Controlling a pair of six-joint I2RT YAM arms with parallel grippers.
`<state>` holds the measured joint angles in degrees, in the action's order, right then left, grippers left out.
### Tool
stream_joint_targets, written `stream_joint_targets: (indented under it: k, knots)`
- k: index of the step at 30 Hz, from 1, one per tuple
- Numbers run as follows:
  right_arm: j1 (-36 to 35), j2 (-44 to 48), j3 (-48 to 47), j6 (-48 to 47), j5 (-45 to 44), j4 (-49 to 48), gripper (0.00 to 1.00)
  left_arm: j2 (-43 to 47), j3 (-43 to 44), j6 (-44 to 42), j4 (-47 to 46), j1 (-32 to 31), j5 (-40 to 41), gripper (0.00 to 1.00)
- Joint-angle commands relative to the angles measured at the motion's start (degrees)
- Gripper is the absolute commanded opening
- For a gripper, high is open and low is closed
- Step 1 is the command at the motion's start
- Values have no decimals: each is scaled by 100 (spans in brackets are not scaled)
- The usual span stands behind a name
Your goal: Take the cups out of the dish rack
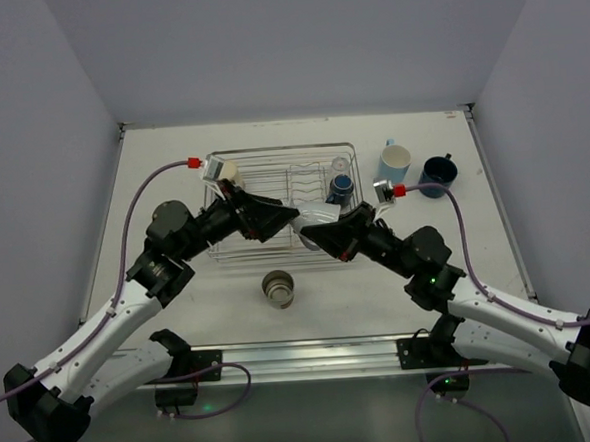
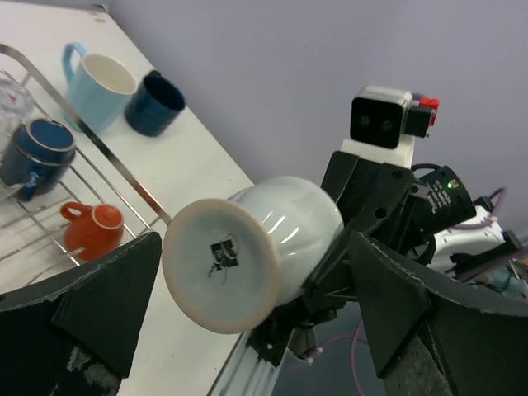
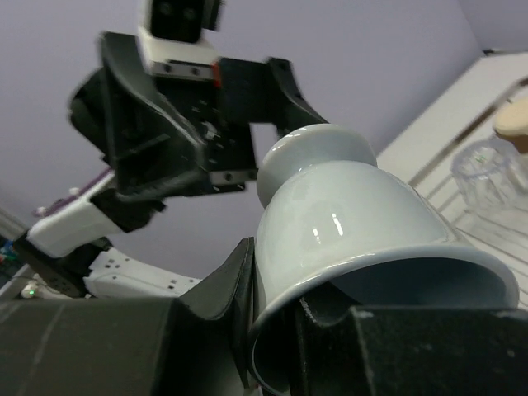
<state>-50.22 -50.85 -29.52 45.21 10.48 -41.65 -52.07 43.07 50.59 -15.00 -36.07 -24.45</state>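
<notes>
A glossy white cup [image 1: 315, 218] hangs on its side over the front of the dish rack [image 1: 271, 160], between the two arms. My right gripper [image 3: 276, 309] is shut on its rim, one finger inside the cup and one outside. My left gripper [image 2: 254, 239] stands open around the cup's foot [image 2: 219, 264], both fingers apart from it. In the rack sit a small dark blue cup [image 1: 341, 187], a clear glass [image 1: 341, 164] and a small orange cup [image 2: 91, 227].
A light blue mug [image 1: 394, 162] and a navy mug [image 1: 438, 175] stand on the table right of the rack. A metallic cup [image 1: 278, 288] stands in front of the rack, below the two grippers.
</notes>
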Motion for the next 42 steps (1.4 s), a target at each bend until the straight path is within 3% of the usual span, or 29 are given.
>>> stream_joint_targets:
  k: [1, 5, 6, 8, 9, 12, 18, 21, 30, 42]
  knots:
    - [38, 373, -150, -293, -634, 779, 0, 364, 623, -1241, 1111, -22, 624, 100]
    - [56, 804, -754, -811, -1143, 2517, 0, 619, 1079, -2095, 2507, -14, 1335, 100]
    - [65, 822, -975, -1082, -1580, 3591, 0, 672, 1133, -2280, 2720, -22, 1476, 100]
    - [283, 770, -1702, -1356, -1917, 4747, 0, 803, 1134, -2772, 3316, -22, 1949, 100]
    - [606, 648, -1898, -1601, -2023, 5676, 0, 969, 1081, -2939, 3459, -14, 2127, 100]
    - [1457, 463, -2426, -1944, -2436, 6823, 0, 1260, 748, -3379, 3838, -22, 3032, 100]
    - [3173, -696, -3068, -2560, -1840, 7408, 0, 1542, 97, -3758, 3733, -22, 3815, 100]
    - [3561, -1584, -3305, -2719, -1769, 7417, 0, 1586, 0, -3767, 3715, -14, 3817, 100]
    - [3905, -3508, -3851, -2895, -1734, 7312, 0, 1622, -211, -3740, 3592, 92, 3368, 100]
    - [4011, -4706, -4115, -2983, -2006, 7206, 1, 1428, -211, -3732, 3610, 197, 3341, 100]
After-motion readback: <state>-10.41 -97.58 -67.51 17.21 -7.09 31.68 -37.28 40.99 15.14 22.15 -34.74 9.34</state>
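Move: My right hand already holds the white cup by its rim. Its spot is bare table about 21 cm ahead, 25 cm right and 33 cm below. From that hand the light blue mug stands 32 cm ahead and 24 right, the dark blue mug 28 ahead and 35 right, the orange cup in the rack 14 ahead and 9 right. For my empty left hand, the clear glass is roughly 21 cm ahead, 13 left and 28 below; the cream-topped cup stands 7 cm beyond it. With my right hand I keep the rim pinch and carry the white cup down, right and forward (some 28, 24 and 20 cm), first crossing above the rack, then sinking steeply in front of the light blue mug while the wrist rolls the fingers downward. My left hand, already open, withdraws about 14 cm left and, after a small rise, sinks 10 cm towards the rack's glass, turning its fingers down and forward, then nearly halts. ##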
